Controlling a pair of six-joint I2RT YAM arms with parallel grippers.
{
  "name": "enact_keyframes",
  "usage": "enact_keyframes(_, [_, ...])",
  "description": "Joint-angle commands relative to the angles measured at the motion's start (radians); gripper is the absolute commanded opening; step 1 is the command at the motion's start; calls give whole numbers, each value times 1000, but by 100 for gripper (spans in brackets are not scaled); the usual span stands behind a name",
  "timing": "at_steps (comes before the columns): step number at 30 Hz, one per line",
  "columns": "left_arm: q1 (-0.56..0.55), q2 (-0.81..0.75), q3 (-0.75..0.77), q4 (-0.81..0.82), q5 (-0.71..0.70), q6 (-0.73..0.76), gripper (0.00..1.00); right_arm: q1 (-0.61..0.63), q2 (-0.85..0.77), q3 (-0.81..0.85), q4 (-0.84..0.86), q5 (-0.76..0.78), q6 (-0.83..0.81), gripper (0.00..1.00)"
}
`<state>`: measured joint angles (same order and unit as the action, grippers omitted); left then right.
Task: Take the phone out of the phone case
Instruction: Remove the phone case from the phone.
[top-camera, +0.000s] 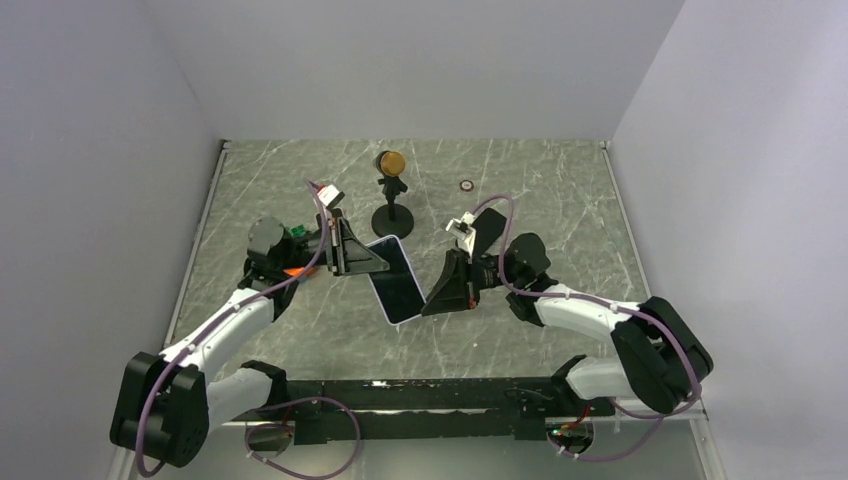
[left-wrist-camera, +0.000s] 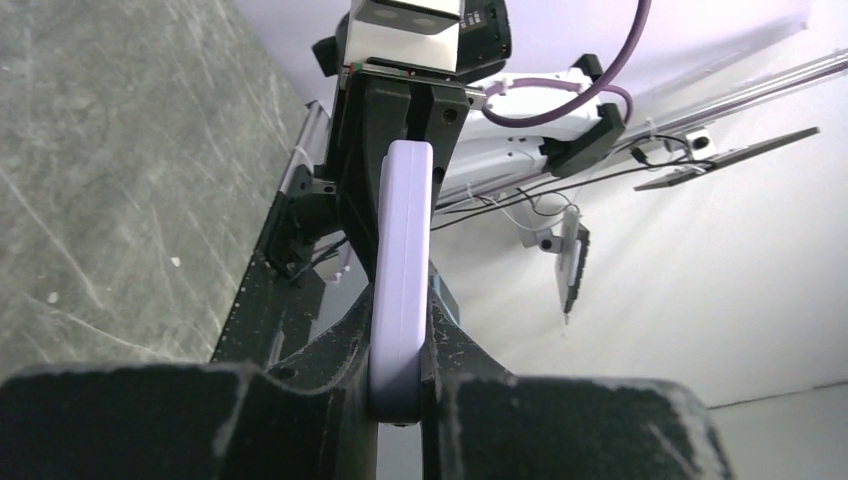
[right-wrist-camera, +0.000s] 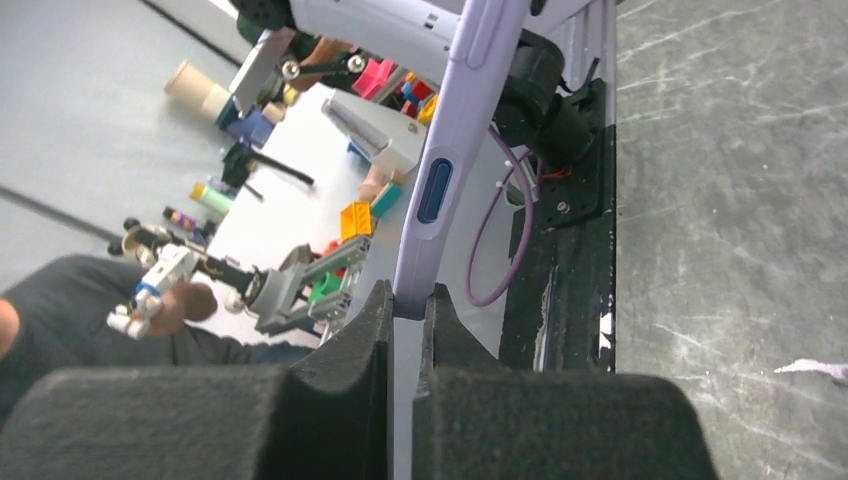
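The phone, dark screen up, sits in a lavender phone case and hangs above the table between both grippers. My left gripper is shut on the case's upper left edge; in the left wrist view the lavender case runs edge-on out of my left gripper. My right gripper is at the case's lower right end. In the right wrist view the case, with a dark blue side button, ends in my right gripper, whose jaws pinch its thin end.
A black stand with an amber round top rises just behind the phone. A small ring lies on the marbled table at the back. White walls close three sides; the black mounting rail lines the near edge.
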<state>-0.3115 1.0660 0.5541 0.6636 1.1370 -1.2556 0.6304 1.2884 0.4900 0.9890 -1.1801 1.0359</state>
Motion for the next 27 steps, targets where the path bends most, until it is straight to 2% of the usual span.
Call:
enact_keyframes(1, [-8,29,-16,355,12,-339,0,25,55,44,282,-79,-74,0])
enact_keyframes(7, [-7,150,-88,743,-63,-691,0,57,154,166,305,-137,-145,0])
enact_keyframes(10, [-6,191,-107,877,-97,-798,0,66,175,226,226,-130,-218,0])
enact_keyframes(12, [-7,174,-113,847,-103,-783,0,68,162,259,70,-85,-330,0])
enact_keyframes(13, [-8,153,-116,781,-105,-757,0,70,147,276,-36,-53,-412,0])
enact_keyframes(17, [-8,68,-113,561,-111,-636,0,122,87,397,-538,139,-805,0])
enact_keyframes(21, [-8,27,-106,483,-119,-600,0,173,34,439,-704,418,-942,0])
enact_keyframes(23, [-7,20,-114,493,-138,-616,0,220,-15,422,-747,749,-960,0])
enact_keyframes(25, [-8,2,-137,503,-187,-626,0,329,-53,423,-819,1258,-985,0])
enact_keyframes(26, [-8,-10,-146,491,-211,-617,0,365,-65,416,-830,1413,-982,0])
enact_keyframes(27, [-7,-24,-151,469,-229,-598,0,383,-73,416,-848,1487,-951,0])
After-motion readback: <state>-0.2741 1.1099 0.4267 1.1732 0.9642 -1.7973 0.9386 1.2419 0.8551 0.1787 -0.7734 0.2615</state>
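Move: Both hands already pinch the cased phone in the air. Its middle lies about 4 cm right, 2 cm back and slightly below the left hand, and some 6 cm left, 5 cm ahead and slightly above the right hand, at its near right corner. The black stand is roughly 29 cm straight ahead of the left hand and 18 cm lower; the black phone lies about 33 cm ahead, 17 cm right and 25 cm below the right hand. Still pinching the case at its near right corner, the right hand pulls it left about 7 cm, faster towards the end, climbing some 3 cm first and then dipping, while rolling about its own fingers by nearly 30 degrees, far side up. The left hand keeps its grip on the far part of the left edge, rises about 3.5 cm and tips its fingers upward some 15 degrees. ##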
